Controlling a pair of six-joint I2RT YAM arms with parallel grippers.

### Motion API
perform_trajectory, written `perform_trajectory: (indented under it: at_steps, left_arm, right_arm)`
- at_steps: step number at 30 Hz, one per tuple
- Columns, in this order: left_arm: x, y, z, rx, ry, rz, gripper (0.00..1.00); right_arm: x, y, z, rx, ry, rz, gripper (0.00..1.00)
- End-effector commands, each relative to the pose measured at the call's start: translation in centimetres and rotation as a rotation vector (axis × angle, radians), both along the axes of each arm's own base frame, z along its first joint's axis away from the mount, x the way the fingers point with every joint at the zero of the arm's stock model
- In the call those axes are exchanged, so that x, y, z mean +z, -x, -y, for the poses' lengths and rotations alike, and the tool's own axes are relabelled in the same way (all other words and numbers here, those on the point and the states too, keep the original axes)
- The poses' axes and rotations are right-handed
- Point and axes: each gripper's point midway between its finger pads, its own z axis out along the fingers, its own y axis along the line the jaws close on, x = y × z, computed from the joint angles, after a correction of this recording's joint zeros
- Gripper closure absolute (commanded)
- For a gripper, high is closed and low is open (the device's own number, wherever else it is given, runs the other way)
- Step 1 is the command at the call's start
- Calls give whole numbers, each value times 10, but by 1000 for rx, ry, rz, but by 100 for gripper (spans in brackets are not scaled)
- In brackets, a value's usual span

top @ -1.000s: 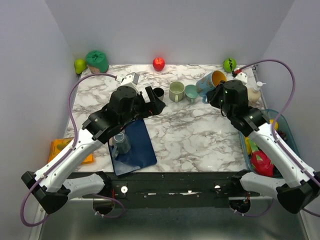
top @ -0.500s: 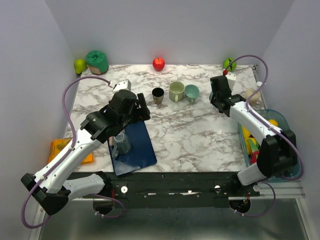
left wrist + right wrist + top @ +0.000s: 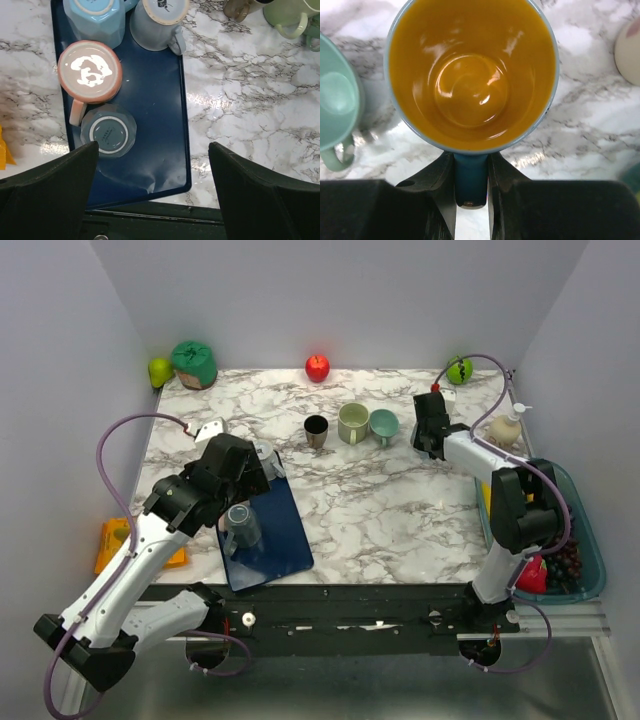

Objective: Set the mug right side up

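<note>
The mug (image 3: 470,75), blue outside and orange inside, points its mouth straight up at the right wrist camera, over the marble table (image 3: 600,120). My right gripper (image 3: 471,182) is shut on the mug's blue handle, one finger on each side. In the top view the right gripper (image 3: 431,426) sits at the back right beside the teal mug (image 3: 383,425) and hides the held mug. My left gripper (image 3: 152,152) is open and empty above the near end of the blue tray (image 3: 160,125), which the top view shows below the left gripper (image 3: 256,466).
Upside-down mugs stand on the tray: pink (image 3: 90,71), light blue (image 3: 97,17), grey (image 3: 157,22) and clear glass (image 3: 108,131). A black cup (image 3: 316,430) and pale green mug (image 3: 352,423) stand upright mid-back. A soap bottle (image 3: 505,428) and fruit bin (image 3: 585,540) lie right.
The right arm has swung the mug from tilted to mouth-up and stretched toward the back of the table. The left arm has pulled back left, over the tray.
</note>
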Motion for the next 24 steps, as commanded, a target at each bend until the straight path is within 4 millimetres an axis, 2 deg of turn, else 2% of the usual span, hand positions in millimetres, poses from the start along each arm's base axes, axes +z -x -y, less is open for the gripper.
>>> perform_trajectory:
  at_steps: [1, 2, 3, 4, 6, 12, 15, 18, 20, 21, 23, 24]
  left_arm:
    - [-8, 14, -29, 99, -57, -36, 1]
    - [-9, 16, -32, 113, -66, -40, 1]
    - [-11, 18, -35, 122, -71, -50, 1]
    - [-14, 22, -38, 133, -83, -69, 1]
    - [-19, 27, -44, 158, -101, -88, 1]
    - [-43, 45, -57, 195, -152, -181, 1]
    - [-57, 52, -56, 184, -155, -222, 1]
    - [-76, 59, -50, 158, -122, -256, 1]
    - [-82, 57, -42, 141, -83, -254, 1]
    - [-90, 59, -41, 132, -84, -264, 1]
    - [-95, 54, -32, 109, -46, -253, 1]
    - [-101, 54, -30, 78, -52, -260, 1]
  right_arm:
    - [22, -35, -15, 38, -38, 113, 98]
    - [22, -34, -14, 34, -33, 101, 92]
    - [19, -32, -13, 25, -33, 87, 78]
    - [20, -31, -13, 19, -34, 83, 72]
    - [21, -25, -11, 8, -40, 72, 52]
    - [54, -9, -11, -7, -85, 100, 35]
    - [79, 4, -10, -20, -120, 120, 27]
    - [105, 16, -10, -24, -158, 153, 22]
    - [115, 23, -14, -8, -191, 156, 21]
    - [128, 28, -16, -1, -216, 180, 20]
    - [136, 37, -23, 32, -259, 190, 20]
    - [148, 42, -25, 45, -283, 217, 20]
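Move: The right hand holds the butterfly mug by its handle, the mug's middle about 6 cm ahead and 1 cm right, level with the fingers. The teal mug stands some 8 cm ahead and 10 cm left, the soap bottle 6 cm ahead and 18 cm right. The empty left hand has the upside-down dark grey mug roughly 2 cm back, 6 cm left and 16 cm below; the pink mug lies 7 cm ahead, 9 cm left, the light grey mug 17 cm ahead, 2 cm left. The right fingers, still pinching the handle, ease the butterfly mug about 1.5 cm forward, then open wide and let go; the hand climbs some 12 cm, drawing back a little and tipping its fingers up. Meanwhile the left hand, fingers kept open, sinks about 9 cm, backing up and going left to come down towards the dark grey mug's handle side, its fingers tilting some 15 degrees steeper. ##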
